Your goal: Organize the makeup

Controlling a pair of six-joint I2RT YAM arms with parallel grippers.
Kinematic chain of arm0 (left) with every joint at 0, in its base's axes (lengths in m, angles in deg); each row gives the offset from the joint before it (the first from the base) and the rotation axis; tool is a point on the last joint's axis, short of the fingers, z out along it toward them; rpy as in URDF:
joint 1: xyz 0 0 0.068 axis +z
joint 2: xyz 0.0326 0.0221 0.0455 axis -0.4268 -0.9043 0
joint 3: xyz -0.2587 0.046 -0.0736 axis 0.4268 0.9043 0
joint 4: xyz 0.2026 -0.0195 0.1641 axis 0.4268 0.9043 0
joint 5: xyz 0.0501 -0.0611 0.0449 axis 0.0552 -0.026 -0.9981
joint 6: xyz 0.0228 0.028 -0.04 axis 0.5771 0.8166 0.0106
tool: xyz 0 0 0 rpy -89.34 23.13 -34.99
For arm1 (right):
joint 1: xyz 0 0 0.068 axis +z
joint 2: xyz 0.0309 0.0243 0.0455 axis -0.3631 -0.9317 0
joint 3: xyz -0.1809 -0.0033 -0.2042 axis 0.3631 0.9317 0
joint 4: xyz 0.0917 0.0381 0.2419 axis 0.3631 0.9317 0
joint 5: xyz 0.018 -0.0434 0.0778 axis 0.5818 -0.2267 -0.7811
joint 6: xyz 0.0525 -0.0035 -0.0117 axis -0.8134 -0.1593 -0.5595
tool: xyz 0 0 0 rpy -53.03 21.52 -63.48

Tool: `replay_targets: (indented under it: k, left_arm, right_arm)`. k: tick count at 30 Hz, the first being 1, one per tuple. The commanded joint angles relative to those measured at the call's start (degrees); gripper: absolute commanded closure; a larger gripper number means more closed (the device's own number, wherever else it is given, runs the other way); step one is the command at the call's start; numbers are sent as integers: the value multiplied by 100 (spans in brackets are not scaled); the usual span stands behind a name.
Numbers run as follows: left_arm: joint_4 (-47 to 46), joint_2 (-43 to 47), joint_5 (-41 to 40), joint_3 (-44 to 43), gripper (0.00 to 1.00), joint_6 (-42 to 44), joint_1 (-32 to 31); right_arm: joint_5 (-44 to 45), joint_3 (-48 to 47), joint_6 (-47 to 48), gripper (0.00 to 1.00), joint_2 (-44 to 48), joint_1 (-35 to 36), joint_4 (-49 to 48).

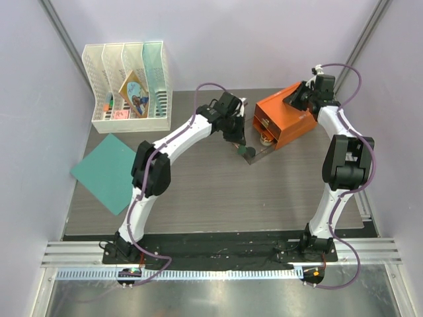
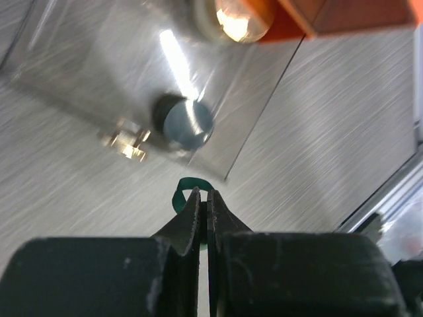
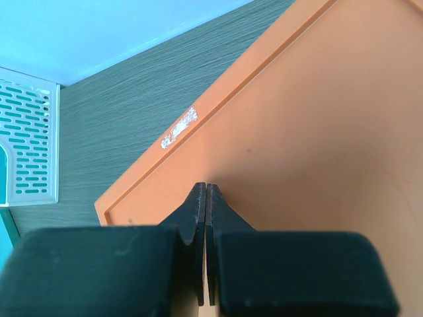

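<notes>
My left gripper [image 2: 204, 191] is shut on a dark-green disc [image 2: 178, 195], held edge-on with its rim curling past the fingertips. It hangs just over the near corner of a clear drawer [image 2: 86, 66] pulled out of the orange drawer box [image 1: 285, 115]. In the drawer lie a dark jar with a shiny lid [image 2: 188, 122], a small glinting clear piece [image 2: 125, 139] and a tan round compact [image 2: 234, 18]. In the top view the left gripper [image 1: 243, 150] is at the drawer's front left. My right gripper [image 3: 206, 186] is shut and empty, resting against the box's orange top [image 3: 317, 119].
A large teal flat sheet [image 1: 109, 172] lies at the table's left edge. A white slotted organizer [image 1: 129, 79] with cards in it stands at the back left. Walls close in on both sides.
</notes>
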Motion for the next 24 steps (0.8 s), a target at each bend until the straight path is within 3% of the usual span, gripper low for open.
replay_targets:
  k: [1, 5, 11, 13, 14, 15, 20, 24]
  left_arm:
    - [-835, -537, 628, -640, 100, -695, -5]
    - [-1108, -924, 637, -1167, 99, -1046, -5]
    - [-1257, -1416, 760, -1792, 91, -1345, 4]
    - [-1266, -1452, 743, -1784, 84, -1354, -5]
    - [-1258, -1461, 743, -1784, 69, -1346, 4]
    - [-1258, -1470, 699, -1757, 46, -1320, 4]
    - [-1389, -1295, 479, -1608, 25, -1249, 13]
    - [-1320, -1058, 277, -1547, 26, -1170, 74]
  right_arm:
    - [855, 841, 411, 99, -1304, 73, 2533]
    - [864, 858, 402, 99, -1286, 73, 2515]
    - [890, 929, 376, 99, -1225, 73, 2462]
    - [891, 946, 367, 99, -1216, 73, 2462]
    - [899, 946, 367, 99, -1225, 81, 2462]
    - [891, 946, 358, 99, -1216, 73, 2462]
    - [882, 1008, 340, 99, -1172, 73, 2418]
    - [873, 1008, 367, 99, -1146, 73, 2418]
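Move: The left hand has the green disc pinched in its fingertips. The middle of the open drawer it is meant for lies about 4 cm ahead, 5 cm to the right and 11 cm below. In that drawer the black pot stands some 1 cm ahead and 3 cm right of the hand, the gold-lid jar roughly 5 cm ahead and 9 cm right. From the right hand, the drawer's middle is about 12 cm back, 10 cm left and 11 cm down. Swinging in over the open drawer towards the orange box, the left hand goes about 7 cm to the right and 5 cm forward, dips some 2 cm early on and rises again, while the wrist tilts about 15 degrees so the fingers point more outward to the right. Near the end of the reach the fingers spread wide and let go of the green disc from well above the drawer floor. ##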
